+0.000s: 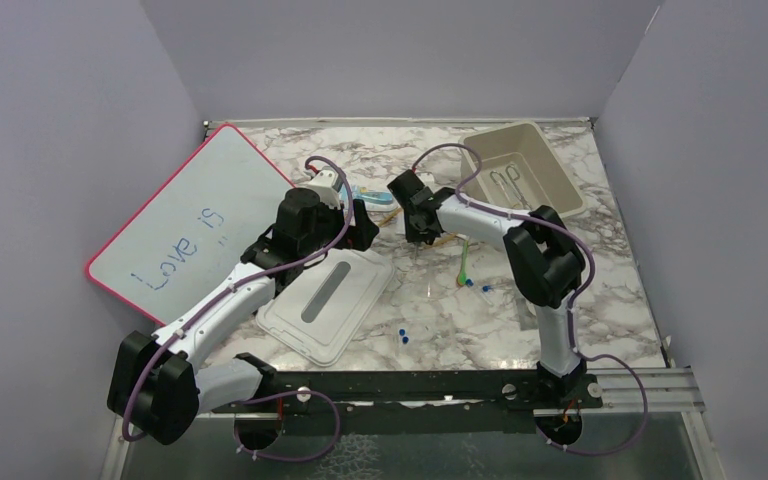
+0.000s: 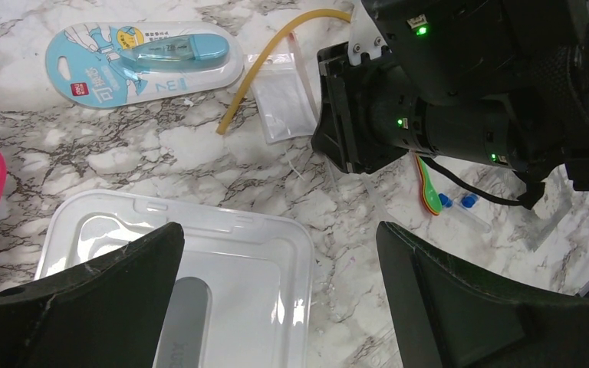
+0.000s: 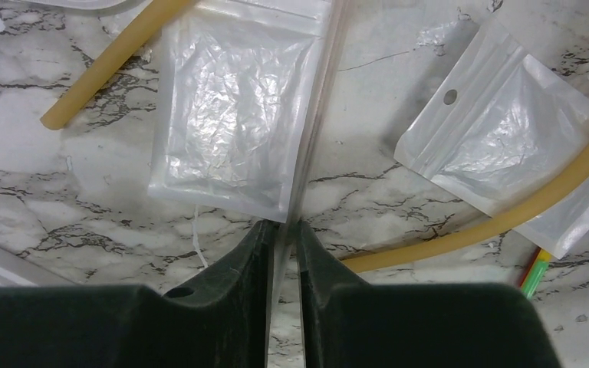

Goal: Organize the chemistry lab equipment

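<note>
In the right wrist view a thin clear tube [image 3: 318, 100] lies on the marble along the edge of a small clear plastic bag [image 3: 230, 107]. My right gripper [image 3: 284, 230] is shut on the tube's near end. Amber rubber tubing [image 3: 491, 222] curves past a second bag [image 3: 498, 130], and the tip of the green stick [image 3: 535, 276] shows beside it. From above, the right gripper [image 1: 415, 225] is low at the table's middle. My left gripper [image 2: 280, 238] hangs open and holds nothing, over the back edge of a white lid [image 2: 222, 230]. Metal forceps [image 1: 505, 180] lie in the beige bin [image 1: 560, 175].
A whiteboard with a red rim [image 1: 190, 220] leans at the left. A packaged blue correction tape [image 2: 138, 54] lies behind the lid. Small blue-capped vials [image 1: 403, 335] lie toward the front, with more [image 2: 456, 203] beside the green stick [image 1: 465, 265]. The two arms are close together.
</note>
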Controlling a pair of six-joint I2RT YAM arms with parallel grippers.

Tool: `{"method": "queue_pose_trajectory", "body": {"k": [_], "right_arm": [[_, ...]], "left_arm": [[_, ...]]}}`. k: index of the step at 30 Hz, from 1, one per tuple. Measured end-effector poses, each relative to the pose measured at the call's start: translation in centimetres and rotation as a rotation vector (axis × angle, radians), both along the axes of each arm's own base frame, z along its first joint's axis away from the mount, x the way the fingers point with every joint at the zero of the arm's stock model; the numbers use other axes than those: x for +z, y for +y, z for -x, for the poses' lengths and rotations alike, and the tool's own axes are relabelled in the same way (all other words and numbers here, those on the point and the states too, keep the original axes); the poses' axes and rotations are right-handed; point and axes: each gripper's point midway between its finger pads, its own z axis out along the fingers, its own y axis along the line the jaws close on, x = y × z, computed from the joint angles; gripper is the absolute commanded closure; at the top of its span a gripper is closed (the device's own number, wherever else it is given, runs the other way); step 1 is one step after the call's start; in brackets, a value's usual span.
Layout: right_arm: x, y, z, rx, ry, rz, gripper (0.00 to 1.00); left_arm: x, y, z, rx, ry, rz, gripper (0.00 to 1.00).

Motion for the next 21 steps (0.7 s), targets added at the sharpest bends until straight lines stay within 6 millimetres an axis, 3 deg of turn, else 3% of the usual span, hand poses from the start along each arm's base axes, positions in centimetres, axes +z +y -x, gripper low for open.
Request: {"method": "queue_pose_trajectory", "body": {"k": [7, 12, 16, 21], "right_arm": [[-0.1, 0.0, -0.8, -0.032, -0.017, -0.050, 0.99], [0.1, -0.3, -1.1, -0.054, -0.034, -0.074, 0.99], [0.5, -1.2, -0.1, -0.061, -0.037, -0.072, 0.99], [6.2, -1.3, -0.2, -0.051, -0.150, -0.154, 0.99]], "left_arm": [[0.0, 0.0, 0.0, 0.000, 0.000, 0.001, 0.01], [0.0, 0.0, 0.0, 0.000, 0.001, 0.001, 0.01], [0.0, 0.0, 0.0, 0.000, 0.001, 0.002, 0.01], [0.0, -0.1, 0.1, -0.002, 0.005, 0.008, 0.01]]}}
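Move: The clear rod lies between the right hand's parted fingers, its middle about 2 cm ahead and 1 cm below. The left clear bag is about 5 cm ahead and 2 cm left. The right clear bag is about 3 cm ahead and 8 cm right, and the middle of the rubber tube's loop about 7 cm ahead and 4 cm right. From the idle left hand the rod is roughly 4 cm ahead, 11 cm right and 17 cm down. Creeping forward about 1 cm along the clear rod, the right hand closes its fingers from a narrow gap and pinches it. It then eases back and slightly right and rises steeply with the rod, some 6 cm up, clear of the tube and bags, while the wrist tips the fingers a little forward and lifts its left side, around 10 degrees each. ##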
